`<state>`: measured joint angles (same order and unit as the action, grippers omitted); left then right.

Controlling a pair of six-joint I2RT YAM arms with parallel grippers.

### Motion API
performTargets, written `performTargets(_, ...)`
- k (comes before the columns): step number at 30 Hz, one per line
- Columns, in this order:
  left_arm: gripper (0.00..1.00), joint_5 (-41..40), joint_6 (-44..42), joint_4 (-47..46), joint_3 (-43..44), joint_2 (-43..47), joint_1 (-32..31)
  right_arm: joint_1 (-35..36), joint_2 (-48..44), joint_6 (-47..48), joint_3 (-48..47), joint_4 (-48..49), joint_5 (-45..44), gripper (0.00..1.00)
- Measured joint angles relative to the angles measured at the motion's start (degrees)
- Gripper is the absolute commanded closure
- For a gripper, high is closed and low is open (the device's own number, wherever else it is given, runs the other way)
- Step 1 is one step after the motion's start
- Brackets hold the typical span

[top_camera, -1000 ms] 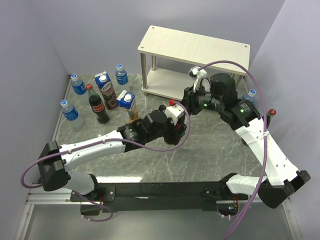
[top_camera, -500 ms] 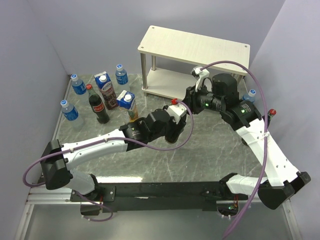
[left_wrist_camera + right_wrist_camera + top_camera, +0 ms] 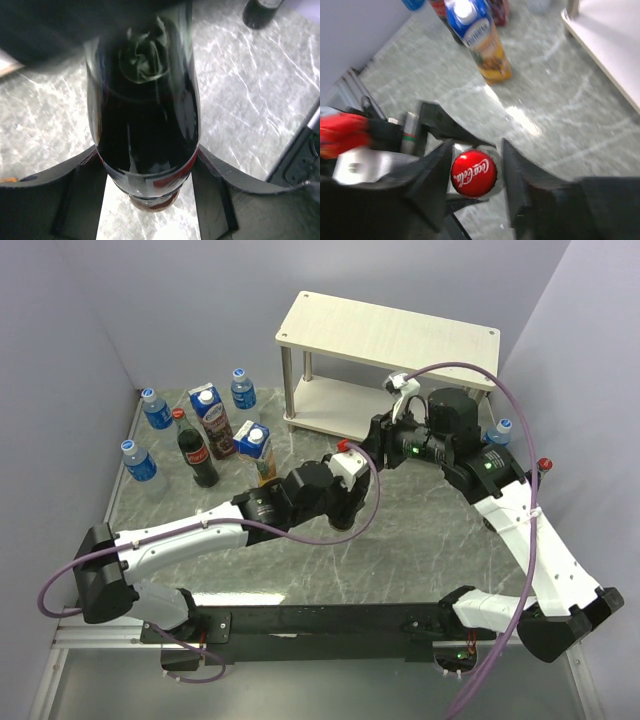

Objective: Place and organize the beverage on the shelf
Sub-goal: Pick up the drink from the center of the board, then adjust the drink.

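Note:
My left gripper (image 3: 343,478) is shut on a dark Coca-Cola bottle (image 3: 145,110) and holds it above the marble table near the middle. Its red cap (image 3: 473,173) sits between the fingers of my right gripper (image 3: 476,167), which straddles it from above; the left finger is at the cap and a thin gap shows on the right. The shelf (image 3: 390,335) stands at the back with both boards bare. A grape carton (image 3: 213,420), a pineapple carton (image 3: 257,450), another Coca-Cola bottle (image 3: 197,455) and three water bottles (image 3: 155,408) stand at the back left.
A fourth water bottle (image 3: 499,431) and a red-capped Coca-Cola bottle (image 3: 541,466) stand at the right behind my right arm. Purple walls close in the table on the left, back and right. A purple cable loops over each arm.
Both arms have barely shifted. The held bottle's cap stays at about the same spot and the right gripper stays over it.

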<state>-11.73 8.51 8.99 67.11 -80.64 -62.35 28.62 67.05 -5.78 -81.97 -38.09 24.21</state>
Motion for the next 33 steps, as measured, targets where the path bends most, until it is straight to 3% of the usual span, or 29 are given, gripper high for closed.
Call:
performTargets(5,1.00,1.1,1.7,-1.3,-3.4,2.5,0.1,-0.4,-1.7,0.2,0.7,2.1,2.1,0.28)
performTargets(8,1.00,1.5,2.1,-2.4,-4.5,3.4,0.0,-0.9,-2.5,0.3,0.7,2.5,2.6,0.25)
performTargets(16,1.00,1.9,2.2,-2.7,-7.6,4.2,0.1,-3.3,-5.2,-0.4,0.7,5.5,5.8,0.22)
performTargets(23,1.00,2.9,2.1,-0.9,-8.3,4.3,1.6,-9.8,-9.8,-0.4,1.1,7.5,10.4,0.20)
performTargets(29,1.00,3.4,1.4,1.0,-7.0,5.4,5.4,-16.3,-15.8,0.3,7.8,9.8,13.1,0.20)
performTargets(33,1.00,4.8,0.1,4.9,-1.2,5.4,10.5,-20.0,-19.4,2.1,15.1,11.7,14.1,0.19)
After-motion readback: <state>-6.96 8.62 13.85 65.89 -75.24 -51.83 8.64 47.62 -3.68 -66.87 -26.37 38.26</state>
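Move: Both hands hold the cola bottle. The left hand's fingers are round its middle, and the right hand's are up at the cap, so the bottle's middle is about 10 cm below the right hand and 2 cm back. From the left hand, the shelf's lower board has its left end some 33 cm ahead, 11 cm left and 17 cm down. The orange juice carton stands about 13 cm ahead, 21 cm left and 10 cm lower. The right fingers open and come free of the bottle's cap; that hand rises about 7 cm, tilting up some 15 degrees, then swings right, away from the bottle, while sinking again. The left keeps its grip on the bottle, first dips about 3 cm and eases slightly back, then swings left, forward and back up towards the shelf's left end. ##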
